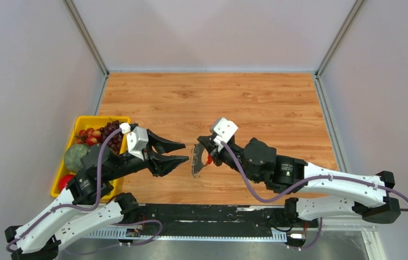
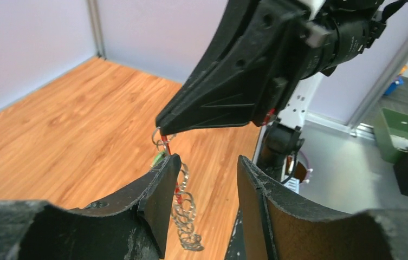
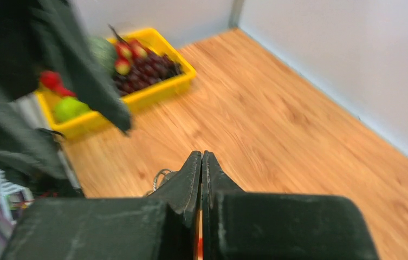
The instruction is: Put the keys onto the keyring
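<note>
My right gripper (image 1: 205,148) is shut on the keyring (image 1: 197,161) and holds it above the table. The keyring's red loop (image 2: 165,142) hangs from the right fingertips, and its silvery jagged fan (image 2: 188,216) dangles below. In the right wrist view the jaws (image 3: 201,155) are pressed together, with a silver ring (image 3: 160,175) showing beside them. A tiny green-headed key (image 2: 158,159) shows by the red loop, just past my left finger; I cannot tell whether it hangs on the loop. My left gripper (image 1: 186,152) is open and empty just left of the keyring, which is level with its fingertips (image 2: 164,176).
A yellow bin (image 1: 80,120) of grapes, apples and other fruit stands at the left table edge and also shows in the right wrist view (image 3: 155,89). Grey walls enclose the wooden table (image 1: 256,103) on three sides.
</note>
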{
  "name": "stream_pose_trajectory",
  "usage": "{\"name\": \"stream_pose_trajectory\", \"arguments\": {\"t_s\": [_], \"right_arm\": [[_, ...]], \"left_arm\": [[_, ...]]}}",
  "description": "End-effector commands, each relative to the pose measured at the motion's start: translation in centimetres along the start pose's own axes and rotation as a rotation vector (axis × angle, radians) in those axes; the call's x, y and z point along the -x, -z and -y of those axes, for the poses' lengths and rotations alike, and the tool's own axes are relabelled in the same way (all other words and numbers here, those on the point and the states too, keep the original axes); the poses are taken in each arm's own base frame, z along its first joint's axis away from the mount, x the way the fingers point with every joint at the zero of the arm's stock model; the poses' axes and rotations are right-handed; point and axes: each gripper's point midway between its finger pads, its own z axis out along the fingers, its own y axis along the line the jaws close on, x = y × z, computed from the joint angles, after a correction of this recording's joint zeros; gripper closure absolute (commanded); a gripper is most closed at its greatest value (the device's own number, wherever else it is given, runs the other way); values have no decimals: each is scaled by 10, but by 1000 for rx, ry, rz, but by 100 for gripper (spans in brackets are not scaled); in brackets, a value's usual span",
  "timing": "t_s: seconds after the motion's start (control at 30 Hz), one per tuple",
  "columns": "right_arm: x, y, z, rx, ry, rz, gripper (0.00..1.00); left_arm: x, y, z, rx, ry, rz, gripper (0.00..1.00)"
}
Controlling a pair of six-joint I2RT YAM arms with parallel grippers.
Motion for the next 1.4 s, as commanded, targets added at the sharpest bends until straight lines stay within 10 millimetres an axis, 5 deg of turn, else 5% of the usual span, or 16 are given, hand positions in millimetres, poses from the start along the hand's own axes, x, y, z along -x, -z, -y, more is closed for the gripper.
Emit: {"name": "stream_pose_trajectory", "arguments": {"t_s": [0.0, 0.3, 0.47, 0.73, 1.03, 1.37], "right_arm": [[-42, -9, 29, -88, -140, -115, 100], [-124, -22, 46, -102, -254, -318, 100], [-159, -23, 46, -84, -302, -413, 100], [-215, -22, 47, -69, -381, -583, 100], [-263, -43, 80, -212, -460, -672, 100], [-308, -61, 140, -410, -511, -709, 100]], "left_arm": [[-18, -1, -27, 132, -12, -47, 45], [-31, 3, -44, 226, -10, -72, 29], [-34, 3, -49, 247, -9, -79, 2], [-38, 5, -52, 264, -6, -86, 0], [-41, 4, -53, 269, -3, -89, 0], [-46, 1, -54, 269, 2, -107, 0]]}}
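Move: The right hand still pinches the keyring with the keys, the plate hanging about 7 cm below and 3 cm back. The bare table spot it goes for lies some 33 cm below, 13 cm ahead and 6 cm to its right. The yellow fruit bin sits roughly 54 cm left, 11 cm ahead and 31 cm below. From the empty left hand that spot is about 17 cm ahead, 10 cm right and 34 cm down. Right hand lowers the keyring some 30 cm and forward to the table, tipping down; left sinks forward, opening wide. ##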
